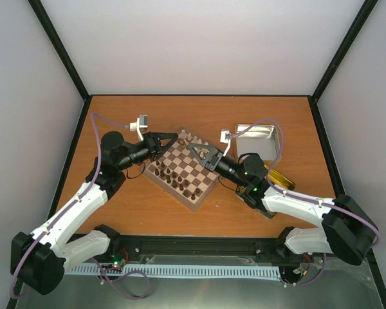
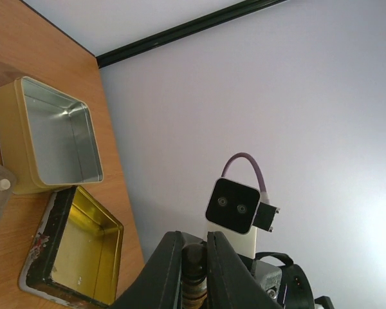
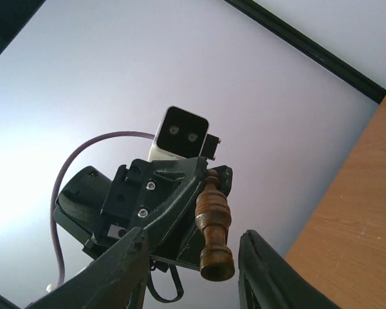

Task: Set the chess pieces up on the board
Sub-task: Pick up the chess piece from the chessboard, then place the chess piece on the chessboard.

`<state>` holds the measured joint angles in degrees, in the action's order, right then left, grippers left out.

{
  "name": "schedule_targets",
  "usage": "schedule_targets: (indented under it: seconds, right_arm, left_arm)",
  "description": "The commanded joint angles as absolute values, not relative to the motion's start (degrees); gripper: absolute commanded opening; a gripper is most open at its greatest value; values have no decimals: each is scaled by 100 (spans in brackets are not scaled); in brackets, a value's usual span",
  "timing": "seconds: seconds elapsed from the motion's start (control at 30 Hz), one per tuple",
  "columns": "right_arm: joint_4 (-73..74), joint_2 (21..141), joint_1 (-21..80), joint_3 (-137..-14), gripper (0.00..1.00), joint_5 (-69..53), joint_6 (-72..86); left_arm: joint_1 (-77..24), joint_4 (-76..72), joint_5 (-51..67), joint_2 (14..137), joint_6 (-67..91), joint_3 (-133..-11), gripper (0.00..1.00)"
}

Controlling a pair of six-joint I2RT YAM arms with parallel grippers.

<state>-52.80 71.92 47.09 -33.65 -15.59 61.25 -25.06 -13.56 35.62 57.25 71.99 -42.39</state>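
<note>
The board (image 1: pixel 194 168) lies mid-table, turned diagonally. Several dark chess pieces (image 1: pixel 172 178) stand along its near-left side, and a few light ones stand at its far corner (image 1: pixel 190 136). My left gripper (image 1: pixel 175 138) hovers over the board's far-left edge, shut on a dark chess piece (image 2: pixel 194 267) that sticks out toward my right gripper. In the right wrist view that piece (image 3: pixel 213 222) hangs base-first between my right fingers (image 3: pixel 119 270). My right gripper (image 3: pixel 193 267) is open around the base without touching it, over the board's far corner (image 1: pixel 193 148).
An open silver tin (image 1: pixel 257 137) sits right of the board, also seen in the left wrist view (image 2: pixel 51 132). A gold-lined tin (image 2: pixel 77 251) lies next to it, partly hidden under my right arm (image 1: pixel 284 178). White walls with black frames surround the table.
</note>
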Motion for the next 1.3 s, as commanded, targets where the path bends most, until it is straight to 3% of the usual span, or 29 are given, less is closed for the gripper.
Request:
schedule_targets:
  seconds: [0.0,0.33,0.73,0.9,1.03,1.27]
  right_arm:
    - [-5720,7202,4676,-3337,39,-1541,6387]
    - [-5511,7472,4682,-3616,40,-1780,6454]
    - [-4915,7163,4671,-3607,8,-1371,6313]
    - [-3081,6784,4642,-3774,6,-1328,5815]
    - [-170,6725,4641,-4537,6,-988,4679]
    - [3390,8003,4681,-6478,6,-590,3093]
  left_arm:
    - [-2496,-1648,3477,5573,7375,-4247,1]
    - [-2496,-1761,3522,5613,7428,-4145,1]
    - [-2496,-1535,3283,5510,7089,-4021,1]
    - [-2520,-382,2203,5159,5811,-4084,1]
    - [-2535,367,1465,4938,4842,-3999,1]
    - [-2531,1815,-550,4369,3748,-4354,1]
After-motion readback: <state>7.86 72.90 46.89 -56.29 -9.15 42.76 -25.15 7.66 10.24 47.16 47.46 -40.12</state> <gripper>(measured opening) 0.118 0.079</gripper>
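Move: The left hand holds one end of what looks like two dark chess pieces stuck end to end; the free piece lies about 2 cm left of the right hand, level with it, and some 4 cm back and 3 cm right of the left hand. The left-held piece is about 4 cm ahead and 4 cm left of the right hand. Roughly 30 cm below, the chessboard's middle lies 2 cm left, neither ahead nor back. Right fingers close on the free piece; then it sinks 6 cm, rolling, while the left retreats 6 cm left, lowering. ##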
